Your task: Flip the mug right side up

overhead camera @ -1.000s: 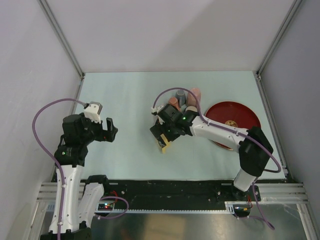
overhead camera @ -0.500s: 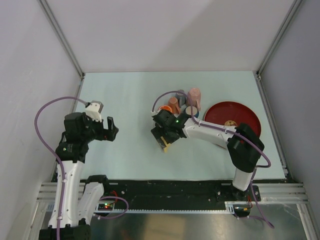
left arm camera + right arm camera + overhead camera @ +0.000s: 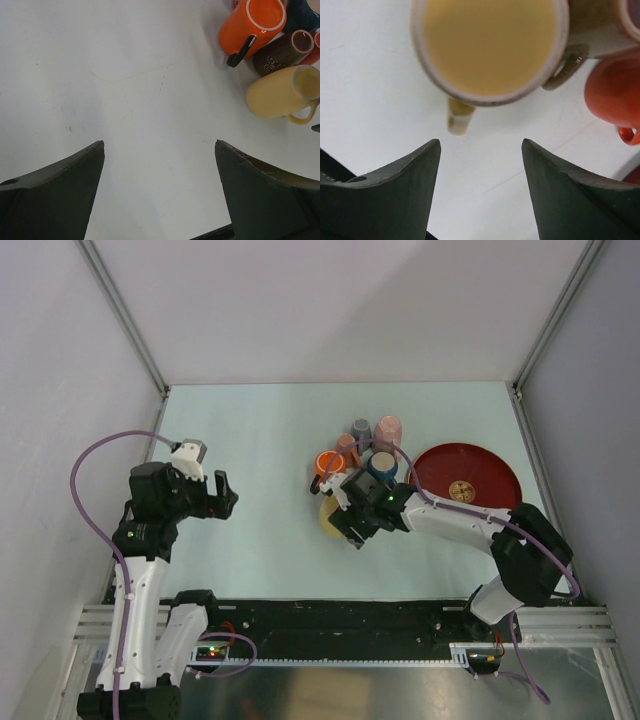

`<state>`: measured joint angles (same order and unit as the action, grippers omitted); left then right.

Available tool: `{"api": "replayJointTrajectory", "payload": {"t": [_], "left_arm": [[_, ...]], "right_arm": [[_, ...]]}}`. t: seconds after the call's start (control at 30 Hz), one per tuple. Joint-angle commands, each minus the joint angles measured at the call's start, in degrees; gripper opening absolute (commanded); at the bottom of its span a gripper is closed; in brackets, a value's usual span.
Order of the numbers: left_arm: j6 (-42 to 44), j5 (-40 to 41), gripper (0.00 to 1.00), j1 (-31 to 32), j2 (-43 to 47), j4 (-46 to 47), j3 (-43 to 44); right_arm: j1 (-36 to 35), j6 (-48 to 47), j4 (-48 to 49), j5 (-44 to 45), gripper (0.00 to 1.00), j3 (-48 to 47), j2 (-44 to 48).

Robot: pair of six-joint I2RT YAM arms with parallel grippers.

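Note:
The yellow mug (image 3: 490,45) stands with its mouth down on the table, its handle (image 3: 459,117) pointing at my right gripper (image 3: 481,142). That gripper is open, holds nothing, and hangs just short of the handle. From above, the mug (image 3: 328,516) sits just left of the right gripper (image 3: 350,530). The left wrist view catches the same mug (image 3: 280,92) at its right edge. My left gripper (image 3: 225,498) is open over bare table far to the left, nothing between its fingers (image 3: 65,180).
Behind the yellow mug is a cluster of mugs: orange (image 3: 328,462), salmon (image 3: 347,448), grey (image 3: 361,430), pink (image 3: 388,430) and blue (image 3: 381,466). A brown one (image 3: 280,52) also shows. A red plate (image 3: 467,480) lies at the right.
My right gripper has pulled back to the right, off the yellow mug, which now stands free with its mouth down. Its jaws have narrowed a little. The left arm has barely moved.

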<state>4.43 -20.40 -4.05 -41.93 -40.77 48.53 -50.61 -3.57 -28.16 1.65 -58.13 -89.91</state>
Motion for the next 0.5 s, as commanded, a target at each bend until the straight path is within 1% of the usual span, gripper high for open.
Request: {"api": "replayJointTrajectory", "payload": {"t": [0.0, 0.13, 0.23, 0.3, 0.47], "left_arm": [[-1.2, -1.7, 0.95, -0.6, 0.1, 2.0, 1.5], [-1.6, -2.1, 0.95, -0.6, -0.8, 2.0, 1.9], [-2.1, -2.4, 0.95, -0.5, -1.3, 2.3, 2.2], [-2.2, -2.4, 0.95, -0.6, -1.4, 2.3, 2.3], [-1.8, -1.8, 0.95, -0.5, -0.9, 2.3, 2.5]], "right_arm": [[-0.1, -4.3, 5.7, -6.0, 0.71, 1.1, 2.5], [0.0, -2.9, 7.8, -6.5, 0.66, 1.0, 1.4], [0.1, -0.8, 8.8, -6.3, 0.56, -0.1, -0.7], [0.1, 0.9, 9.2, -5.1, 0.52, -0.7, -2.4], [0.8, 3.1, 8.7, -3.8, 0.48, -1.4, -5.8]]}}
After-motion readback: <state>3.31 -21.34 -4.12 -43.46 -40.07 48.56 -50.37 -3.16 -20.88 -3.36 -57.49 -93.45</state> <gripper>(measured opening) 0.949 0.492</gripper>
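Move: The yellow mug stands upside down with its handle towards the robot; its middle is about 5 cm ahead and 4 cm left of the right hand, roughly 1 cm lower. From that hand, the brown mug is some 10 cm straight ahead, the small red mug 10 cm ahead and 7 cm right, and the orange mug 16 cm ahead and 4 cm left. The yellow mug lies about 4 cm ahead and 20 cm right of the left hand, 16 cm lower. At the handle of the yellow mug, on its near side, the right hand closes in: it shifts about 2.5 cm left, rising slightly, then sinks nearly 2 cm beside the mug wall, tilting some 5 degrees. The fingers narrow from nearly three-quarters open to about half, bringing the handle between their tips; a grip can't be made out. ##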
